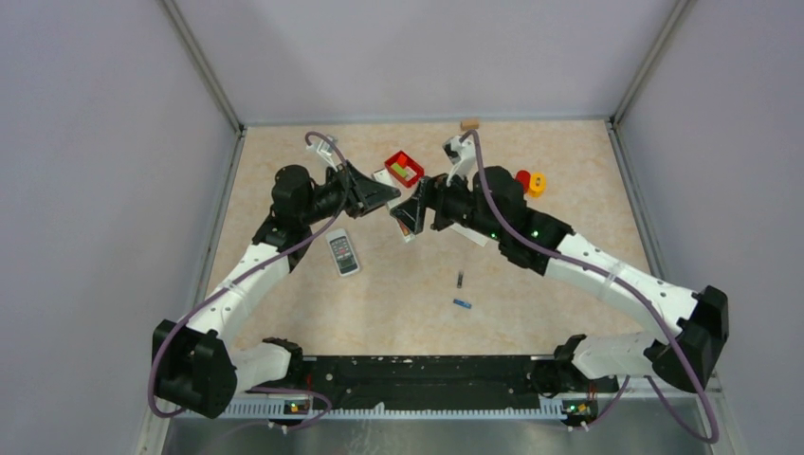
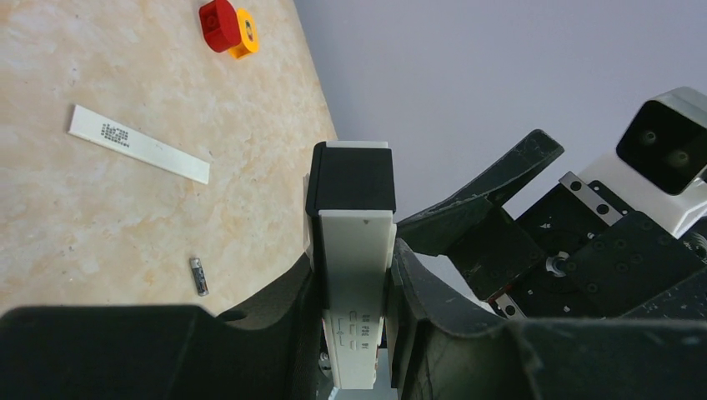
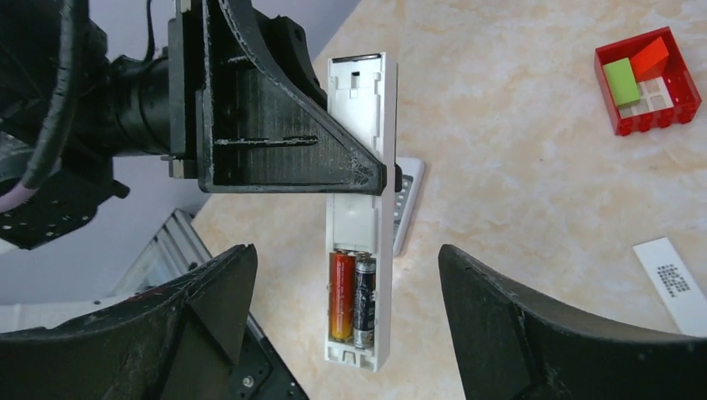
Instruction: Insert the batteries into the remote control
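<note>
My left gripper (image 2: 356, 265) is shut on a white remote control (image 2: 358, 250) and holds it above the table. In the right wrist view the remote control (image 3: 360, 108) shows its open back. Two batteries lie side by side in the compartment, one red-orange (image 3: 342, 296) and one black (image 3: 364, 302). My right gripper (image 3: 346, 254) stands open around that end, its fingers well clear on both sides. A dark battery (image 1: 461, 279) and a blue battery (image 1: 462, 304) lie loose on the table. The dark battery (image 2: 199, 276) also shows in the left wrist view.
A second remote (image 1: 343, 252) lies keys-up on the table, left of centre. A red box (image 1: 405, 169) with coloured blocks stands at the back. Red and yellow pieces (image 1: 529, 180) sit to its right. A white printed strip (image 2: 137, 143) lies flat on the table. A small wooden block (image 1: 469, 123) rests by the back wall.
</note>
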Robot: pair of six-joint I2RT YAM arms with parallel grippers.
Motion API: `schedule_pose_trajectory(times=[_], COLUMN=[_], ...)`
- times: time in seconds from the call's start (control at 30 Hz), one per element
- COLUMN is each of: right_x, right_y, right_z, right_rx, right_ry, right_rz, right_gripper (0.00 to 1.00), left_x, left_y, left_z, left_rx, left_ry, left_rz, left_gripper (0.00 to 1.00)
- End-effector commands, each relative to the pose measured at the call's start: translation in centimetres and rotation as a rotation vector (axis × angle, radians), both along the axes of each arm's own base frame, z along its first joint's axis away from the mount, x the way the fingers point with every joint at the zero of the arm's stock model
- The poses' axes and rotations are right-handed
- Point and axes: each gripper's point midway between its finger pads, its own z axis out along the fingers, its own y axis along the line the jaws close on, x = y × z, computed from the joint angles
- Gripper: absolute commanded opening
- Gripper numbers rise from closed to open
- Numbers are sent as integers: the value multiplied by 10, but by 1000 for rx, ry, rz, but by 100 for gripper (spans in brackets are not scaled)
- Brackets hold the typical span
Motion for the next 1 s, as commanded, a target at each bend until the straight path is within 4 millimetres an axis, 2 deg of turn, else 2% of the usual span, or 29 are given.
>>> schedule_pose_trajectory(times=[0.0,0.17,0.43,0.6,0.7,0.73,0.77,0.83,0.87,0.97], right_x=[5,13,20,33,38,39,41,45,47,53], right_y=[15,28,35,35,34,33,31,26,24,14], right_z=[6,-8,-29,-43,-49,-51,-51,-54,-55,-66], right_rx=[-80,-182,-292,-362,-389,-398,-409,-437,-448,-494], right_ry=[-78,-96,-111,-87,-84,-88,-95,-117,-128,-146], right_rz=[62,87,103,63,47,40,26,13,11,23], right_gripper=[81,73,57,34,18,13,10,5,3,0], left_x=[6,8,13,16,18,19,21,24,26,33], left_y=[1,1,3,5,8,10,12,18,22,36], left_z=[6,5,0,-5,-11,-13,-16,-24,-29,-46], left_rx=[0,-8,-9,-3,5,13,22,45,60,103], left_ry=[-22,8,43,62,76,83,92,111,123,173], left_rz=[16,20,41,52,69,81,93,126,145,213], left_gripper=[0,0,2,6,12,18,29,58,68,88])
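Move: The remote, held near its middle in the left fingers with both batteries lying in it, is centred about 3 cm ahead, 4 cm left and 4 cm below the open right hand, and about 1 cm back from the left hand point. From the right hand, on the table some 27 cm lower, the white cover lies about 5 cm ahead and 13 cm right, the phone 1 cm ahead and 14 cm left, and the red box 20 cm ahead. Right hand sinks about 7 cm, going forward, and pinches the remote by its batteries; left sinks 4 cm, releasing. ##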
